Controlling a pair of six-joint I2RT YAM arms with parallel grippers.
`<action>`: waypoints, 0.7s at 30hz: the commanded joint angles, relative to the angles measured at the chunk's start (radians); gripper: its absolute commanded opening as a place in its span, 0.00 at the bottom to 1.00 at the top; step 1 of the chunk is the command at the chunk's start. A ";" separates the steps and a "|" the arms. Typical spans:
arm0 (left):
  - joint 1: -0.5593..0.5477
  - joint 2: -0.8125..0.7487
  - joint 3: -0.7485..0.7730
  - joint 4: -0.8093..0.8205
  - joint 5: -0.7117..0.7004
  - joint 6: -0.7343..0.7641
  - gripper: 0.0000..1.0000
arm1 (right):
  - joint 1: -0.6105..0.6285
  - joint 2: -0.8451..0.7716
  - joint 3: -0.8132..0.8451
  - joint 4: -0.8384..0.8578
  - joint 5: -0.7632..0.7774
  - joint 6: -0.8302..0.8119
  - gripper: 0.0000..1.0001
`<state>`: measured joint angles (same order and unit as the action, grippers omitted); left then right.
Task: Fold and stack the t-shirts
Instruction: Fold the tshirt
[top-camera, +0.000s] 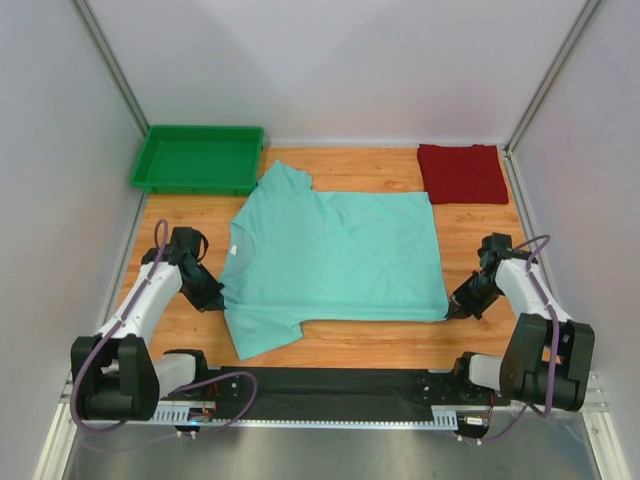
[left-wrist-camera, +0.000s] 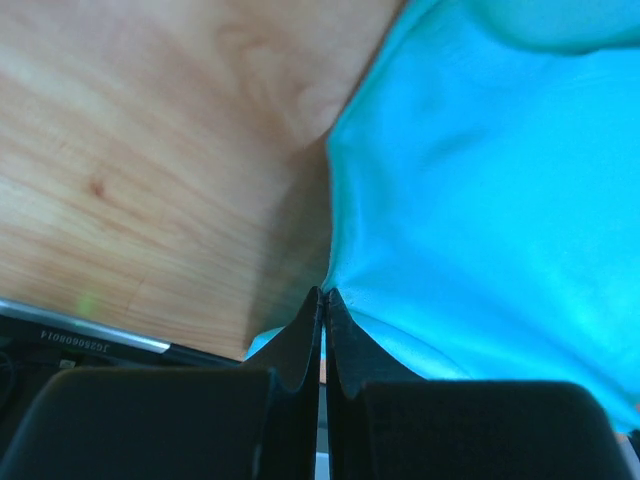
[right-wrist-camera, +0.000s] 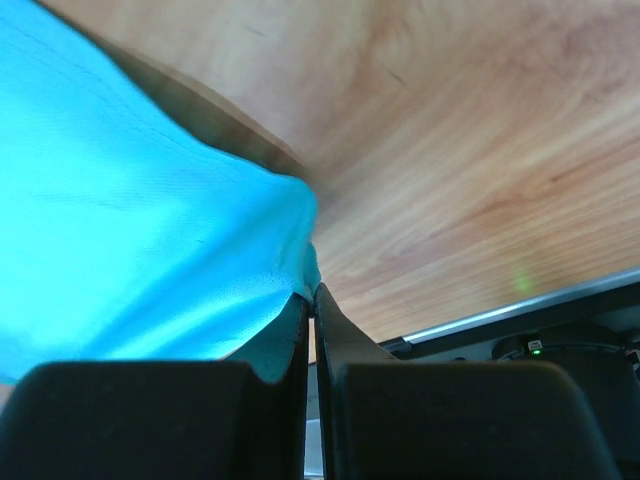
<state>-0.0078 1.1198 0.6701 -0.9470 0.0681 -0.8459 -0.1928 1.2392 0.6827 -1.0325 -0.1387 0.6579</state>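
The mint green t-shirt (top-camera: 335, 255) lies spread flat on the wooden table (top-camera: 470, 220), collar to the left and hem to the right. My left gripper (top-camera: 213, 297) is shut on its near-left edge by the sleeve; in the left wrist view the gripper (left-wrist-camera: 324, 292) pinches the cloth (left-wrist-camera: 480, 180) at its tips. My right gripper (top-camera: 452, 310) is shut on the near-right hem corner. In the right wrist view its tips (right-wrist-camera: 310, 290) close on the fabric (right-wrist-camera: 120, 200), which rises slightly off the wood. The dark red t-shirt (top-camera: 461, 172) lies folded at the back right.
A bright green plastic tray (top-camera: 198, 158) sits at the back left corner. White walls with metal posts close in the sides and back. A black rail (top-camera: 330, 385) carrying the arm bases runs along the near edge.
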 joint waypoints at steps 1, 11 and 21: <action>0.002 0.081 0.133 0.054 0.009 0.083 0.00 | 0.001 0.064 0.093 0.048 0.028 -0.055 0.00; -0.040 0.370 0.397 0.109 0.032 0.126 0.00 | 0.003 0.252 0.251 0.127 -0.062 -0.112 0.00; -0.040 0.551 0.554 0.102 0.015 0.142 0.00 | 0.026 0.425 0.422 0.143 -0.082 -0.142 0.00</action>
<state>-0.0463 1.6432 1.1774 -0.8406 0.1032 -0.7292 -0.1806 1.6371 1.0397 -0.9188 -0.2119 0.5426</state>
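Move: Each closed hand still holds one end of the t-shirt's near edge, a few centimetres above the table. The collar lies about 14 cm ahead of the left hand and 4 cm to its right; the near sleeve hangs some 10 cm back and 9 cm right. For the right hand, the far hem corner is roughly 33 cm ahead and 4 cm left, and the red cloth's middle about 39 cm ahead and 4 cm right. Keeping their pinch on the two ends of the near edge, both hands carry it forward together over the lying shirt, the left by about 15 cm to beside the collar, the right by some 11 cm towards the far hem corner. The left rises a couple of centimetres early on, then runs nearly level; the right stays low throughout. Fingers stay shut. ##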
